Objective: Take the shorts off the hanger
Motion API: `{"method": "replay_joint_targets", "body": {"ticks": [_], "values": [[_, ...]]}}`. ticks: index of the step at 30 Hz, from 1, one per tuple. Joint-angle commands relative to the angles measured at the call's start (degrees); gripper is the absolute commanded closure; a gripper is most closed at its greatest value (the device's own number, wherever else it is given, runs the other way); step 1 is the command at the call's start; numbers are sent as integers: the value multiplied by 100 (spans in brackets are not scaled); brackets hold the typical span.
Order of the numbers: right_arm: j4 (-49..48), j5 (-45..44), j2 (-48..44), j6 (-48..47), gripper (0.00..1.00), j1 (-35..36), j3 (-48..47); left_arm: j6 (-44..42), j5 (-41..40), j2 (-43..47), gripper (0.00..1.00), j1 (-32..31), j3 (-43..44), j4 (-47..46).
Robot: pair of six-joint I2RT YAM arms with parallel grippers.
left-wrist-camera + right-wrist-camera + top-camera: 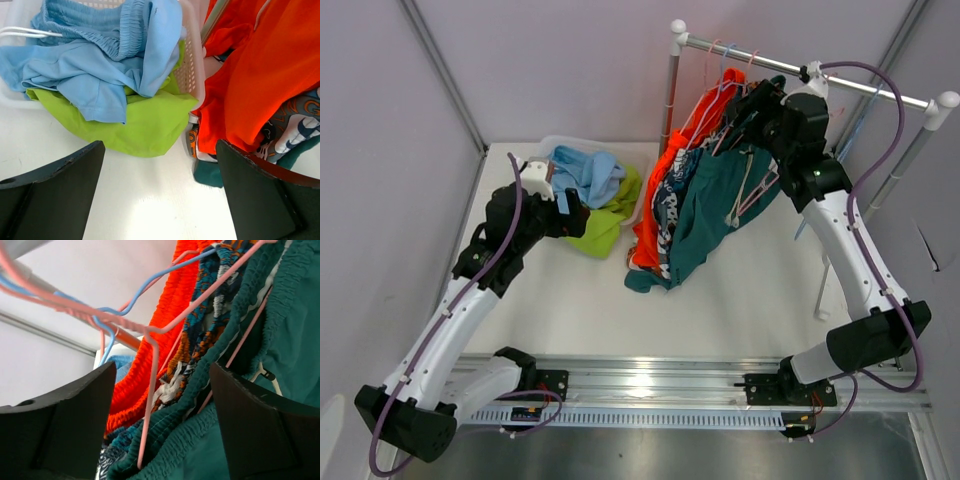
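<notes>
Three pairs of shorts hang on wire hangers from the rack rail (770,66): orange shorts (658,190), print shorts (672,208) and dark teal shorts (716,205). My right gripper (745,115) is up at the hangers and stands open. In the right wrist view the right gripper (162,369) has the teal waistband (210,440) and a pink hanger wire (151,390) between its jaws, neither pinched. Beyond them are the orange shorts (172,300). My left gripper (582,212) is open and empty, high over the table beside the basket. Bare table lies between the left gripper's (160,167) fingers.
A white basket (552,145) at the back left holds light blue shorts (585,170), and lime green shorts (610,222) spill over its rim. The rack's posts (670,95) stand on the table. The hems of the hanging shorts reach the tabletop (645,280).
</notes>
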State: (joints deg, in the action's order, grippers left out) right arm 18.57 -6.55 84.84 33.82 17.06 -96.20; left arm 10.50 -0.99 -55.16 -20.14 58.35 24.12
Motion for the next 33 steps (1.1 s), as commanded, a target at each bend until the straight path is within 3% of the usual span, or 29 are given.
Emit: {"method": "replay_joint_targets", "body": {"ticks": [1,9,12,13,16,24,26,27,29,33], "values": [[-371,-295,-47,-8,24,26,259,66,293,181,1,-34,-113,-548],[-670,-84,279,142,36,87,322,92,293,225,1,-34,-192,-540],[-714,-66,367,168,51,131,260,145,336,207,1,-34,-218,-557],[-732,-57,367,177,61,131,251,162,354,198,1,-34,-236,-557],[-732,-101,288,160,73,184,242,180,389,181,1,-34,-262,-575],[-389,-171,-186,-60,77,245,181,172,451,84,1,-51,-263,-575],[-345,-189,-380,-95,93,245,172,119,477,84,1,-60,-280,-610],[-336,-189,-415,-104,99,245,163,67,530,67,1,-138,-245,-628],[-301,-163,-529,-139,100,245,102,-100,565,-21,2,-340,-157,-619],[-222,-101,-609,-192,100,254,-134,-320,302,-328,1,-1436,623,-461]]}}
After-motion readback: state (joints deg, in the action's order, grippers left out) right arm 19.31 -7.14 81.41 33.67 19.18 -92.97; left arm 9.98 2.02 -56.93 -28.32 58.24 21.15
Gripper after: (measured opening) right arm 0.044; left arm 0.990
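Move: The near arm of the teal shorts' pink hanger passes just in front of my open right fingers, about 2 cm ahead, 2 left and 3 lower. The teal shorts hang some 15 below that hand, 3 back and 3 left; the orange ones about 10 left, 2 back, 12 lower. From my left hand, the teal shorts' middle is roughly 24 cm right, 5 ahead, 3 lower; the basket 20 ahead, 2 left, 22 down. I sink my open right hand nearly 4 cm, easing forward and left about 2 cm so the pink hanger's near arm sits between the fingers as they shut. Keeping that wire pinched, I draw it back some 4 cm and up about 3. Late on, my open left hand swings about 5 cm right towards the teal shorts, turning about 10 degrees clockwise. ##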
